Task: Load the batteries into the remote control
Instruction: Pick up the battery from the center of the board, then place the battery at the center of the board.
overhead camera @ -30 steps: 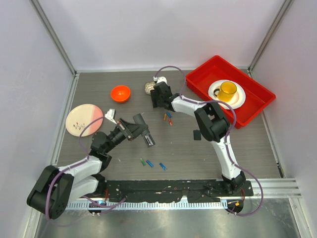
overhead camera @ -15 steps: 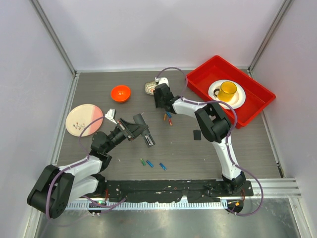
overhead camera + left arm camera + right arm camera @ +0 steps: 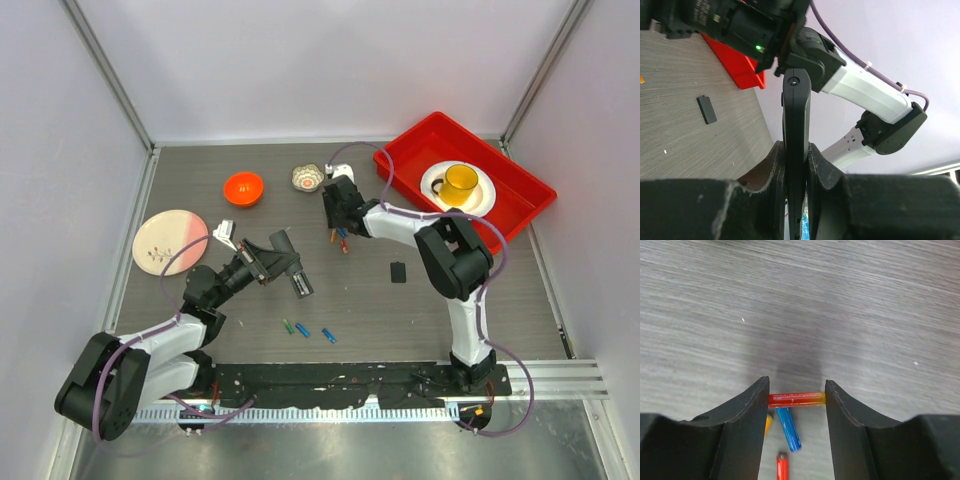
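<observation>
My left gripper (image 3: 273, 257) is shut on the black remote control (image 3: 294, 276) and holds it above the table at centre left. In the left wrist view the remote control (image 3: 796, 107) stands edge-on between the fingers (image 3: 821, 165). My right gripper (image 3: 796, 390) is shut end to end on a red-and-orange battery (image 3: 796, 399). Under it lie a blue battery (image 3: 789, 429), a red one (image 3: 782, 467) and an orange one (image 3: 768, 423). From above, the right gripper (image 3: 339, 212) hangs just behind that small cluster (image 3: 339, 239). Three more batteries (image 3: 303, 330) lie nearer the bases.
A small black cover (image 3: 398, 271) lies flat on the table right of centre. At the back stand an orange bowl (image 3: 243, 187) and a small patterned bowl (image 3: 307, 178). A pink plate (image 3: 170, 241) lies at the left. The red tray (image 3: 520, 215) at back right holds a yellow mug (image 3: 460, 183) on a white plate.
The right gripper has moved from beside the small patterned bowl toward the right and nearer, over the battery cluster, and its jaws have narrowed onto a battery. The left arm has not moved.
</observation>
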You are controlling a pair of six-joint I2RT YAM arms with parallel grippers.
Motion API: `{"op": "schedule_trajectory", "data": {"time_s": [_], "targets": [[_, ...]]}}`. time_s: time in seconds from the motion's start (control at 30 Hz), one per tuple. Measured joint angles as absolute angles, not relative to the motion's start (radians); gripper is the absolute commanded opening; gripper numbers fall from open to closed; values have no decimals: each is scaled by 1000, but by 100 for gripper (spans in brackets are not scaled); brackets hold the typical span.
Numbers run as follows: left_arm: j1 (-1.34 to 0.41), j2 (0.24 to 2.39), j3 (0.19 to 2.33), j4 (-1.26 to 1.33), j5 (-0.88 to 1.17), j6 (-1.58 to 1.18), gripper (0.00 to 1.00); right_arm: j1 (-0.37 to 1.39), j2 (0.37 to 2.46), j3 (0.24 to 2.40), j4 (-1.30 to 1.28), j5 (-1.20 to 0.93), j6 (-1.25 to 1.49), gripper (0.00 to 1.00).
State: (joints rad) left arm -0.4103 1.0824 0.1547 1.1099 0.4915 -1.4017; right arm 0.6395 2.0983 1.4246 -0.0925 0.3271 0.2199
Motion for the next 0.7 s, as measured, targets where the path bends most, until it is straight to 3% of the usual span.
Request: {"op": "schedule_trajectory", "data": {"time_s": [0.27,0.7], "targets": [[-410,1083,155,1111,498,-1401,0,640,1863,1233,-97,345,257,33],[-410,1145,155,1165,518,-1407,0,644,1677,952,-91,256,276,31]]}}
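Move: The red battery is already pinched in the right fingers; the remote control it is meant for hangs roughly 17 cm back, 10 cm left and 16 cm higher. Just below the hand lie the blue battery, about 2 cm back and 1 cm right, the orange battery, 3 cm back and 1 cm left, and the loose red battery, some 5 cm back and 2 cm right. The left hand has the remote between its fingers, right at its hand point. The held battery, still pinched across the right fingertips, is carried back about 10 cm and some 6 cm to the right, over and past the loose batteries. The right hand first rises about 4 cm, then sinks some 3 cm while still drawing back, its fingers keeping their opening. ##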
